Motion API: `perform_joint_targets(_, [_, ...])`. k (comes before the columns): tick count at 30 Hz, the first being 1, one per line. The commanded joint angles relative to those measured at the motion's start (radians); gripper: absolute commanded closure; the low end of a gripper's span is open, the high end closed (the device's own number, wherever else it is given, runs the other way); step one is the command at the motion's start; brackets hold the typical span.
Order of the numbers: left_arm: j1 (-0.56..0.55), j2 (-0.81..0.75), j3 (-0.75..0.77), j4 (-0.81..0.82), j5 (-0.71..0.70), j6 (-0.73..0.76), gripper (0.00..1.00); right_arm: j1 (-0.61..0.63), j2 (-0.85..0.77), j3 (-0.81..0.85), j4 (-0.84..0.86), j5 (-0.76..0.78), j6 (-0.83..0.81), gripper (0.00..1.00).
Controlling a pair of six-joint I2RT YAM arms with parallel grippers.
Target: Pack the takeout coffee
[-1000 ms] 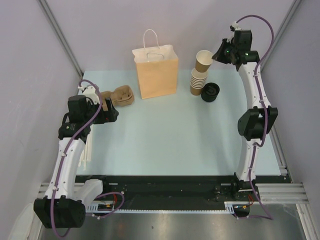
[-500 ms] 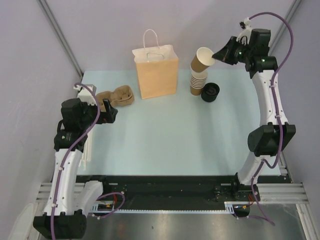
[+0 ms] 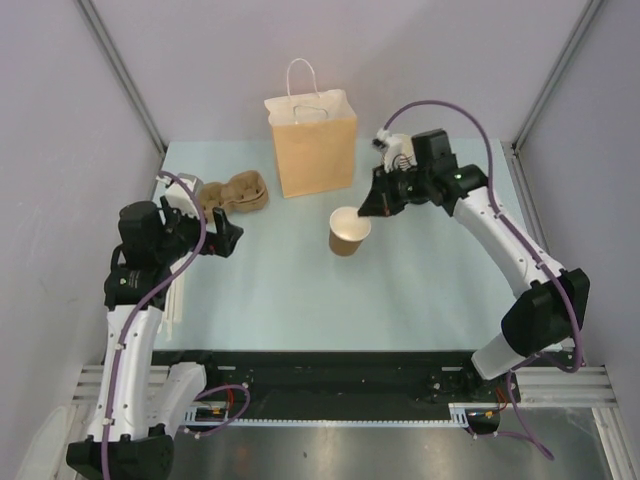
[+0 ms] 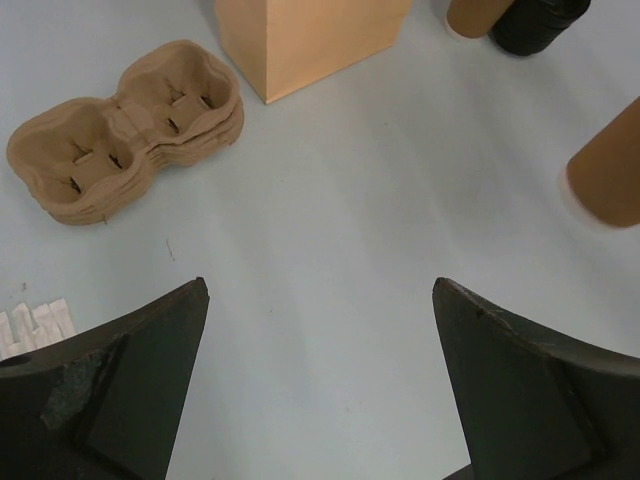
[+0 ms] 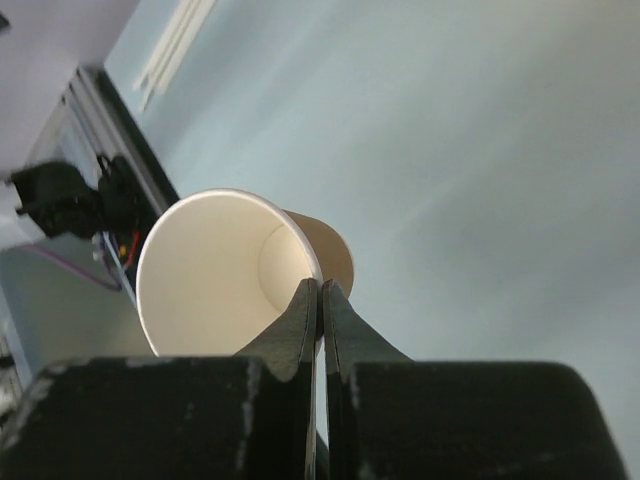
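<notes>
No lidded coffee cup shows in any view. My right gripper (image 3: pixel 366 212) is shut on the rim of a lidless tan paper cup (image 3: pixel 346 233), one finger inside and one outside, and holds it tilted over the middle of the table. The right wrist view shows the cup's white inside (image 5: pixel 215 270) and the shut gripper (image 5: pixel 321 287). The cup also shows at the right edge of the left wrist view (image 4: pixel 612 168). My left gripper (image 3: pixel 229 236) is open and empty above the left of the table (image 4: pixel 320 292).
A brown paper bag (image 3: pixel 313 140) stands at the back centre. A moulded cup carrier (image 3: pixel 236 192) lies left of it. In the left wrist view the base of the cup stack (image 4: pixel 478 14) and black lids (image 4: pixel 540 18) show at the top. White packets (image 4: pixel 30 326) lie at the left.
My right arm has lifted a cup off the stack and swung it left and nearer, down over the table's middle. My left gripper has barely shifted.
</notes>
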Motion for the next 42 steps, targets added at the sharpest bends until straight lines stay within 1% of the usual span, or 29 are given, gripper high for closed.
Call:
perform_joint_targets(1, [-0.002, -0.015, -0.031, 0.042, 0.088, 0.018, 0.01, 0.101, -0.013, -0.055, -0.021, 0.015, -0.183, 1.00])
perform_joint_targets(2, [-0.002, -0.012, -0.033, 0.042, 0.101, 0.017, 0.00, 0.136, -0.001, -0.075, -0.020, 0.023, -0.202, 1.00])
perform_joint_targets(6, [-0.003, 0.013, -0.050, 0.035, 0.154, 0.014, 0.01, 0.195, 0.051, -0.104, 0.005, 0.056, -0.248, 1.00])
perform_joint_targets(9, [-0.003, 0.008, -0.071, 0.061, 0.177, 0.012, 0.00, 0.215, 0.085, -0.142, 0.060, 0.084, -0.257, 1.00])
perform_joint_targets(13, [-0.002, 0.008, -0.080, 0.085, 0.197, -0.002, 0.01, 0.227, 0.125, -0.178, 0.113, 0.082, -0.257, 1.00])
perform_joint_targets(17, [-0.002, 0.021, -0.090, 0.104, 0.205, -0.006, 0.01, 0.236, 0.133, -0.237, 0.199, 0.082, -0.242, 1.00])
perform_joint_targets(20, [-0.002, 0.027, -0.094, 0.114, 0.210, -0.017, 0.01, 0.244, 0.136, -0.267, 0.233, 0.092, -0.242, 1.00])
perform_joint_targets(23, [-0.003, 0.034, -0.082, 0.120, 0.220, -0.017, 0.01, 0.246, 0.134, -0.286, 0.252, 0.101, -0.250, 1.00])
perform_joint_targets(27, [-0.003, 0.039, -0.105, 0.142, 0.219, -0.028, 0.01, 0.246, 0.146, -0.308, 0.268, 0.102, -0.244, 1.00])
perform_joint_targets(32, [-0.003, 0.048, -0.080, 0.160, 0.229, -0.049, 0.01, 0.246, 0.137, -0.309, 0.276, 0.122, -0.250, 1.00])
perform_joint_targets(36, [-0.003, 0.038, -0.129, 0.189, 0.222, -0.072, 0.01, 0.247, 0.125, -0.336, 0.293, 0.131, -0.243, 1.00])
perform_joint_targets(42, [-0.003, 0.028, -0.122, 0.186, 0.214, -0.058, 0.00, 0.246, 0.100, -0.339, 0.296, 0.150, -0.251, 1.00])
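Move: The paper cup hangs from the closed right fingertips by its rim. The bare table spot it is taken to lies about 9 cm back, 7 cm left and 26 cm below the right hand. Beyond, from that hand, stand the cup stack, 24 cm ahead and 10 cm right, and the bag, 26 cm ahead and 12 cm left. From the left hand that spot is some 23 cm right, 4 cm back and 27 cm below. Lower the right gripper about 16 cm to bring the cup down over the bare middle of the table: first swing back and left some 5 cm each while sinking, then go nearly straight down, slowing near the end. Keep the rim pinched, turn the wrist counter-clockwise and dip the fingertips. Meanwhile ease the wide-open left gripper about 3 cm right and slightly down. ##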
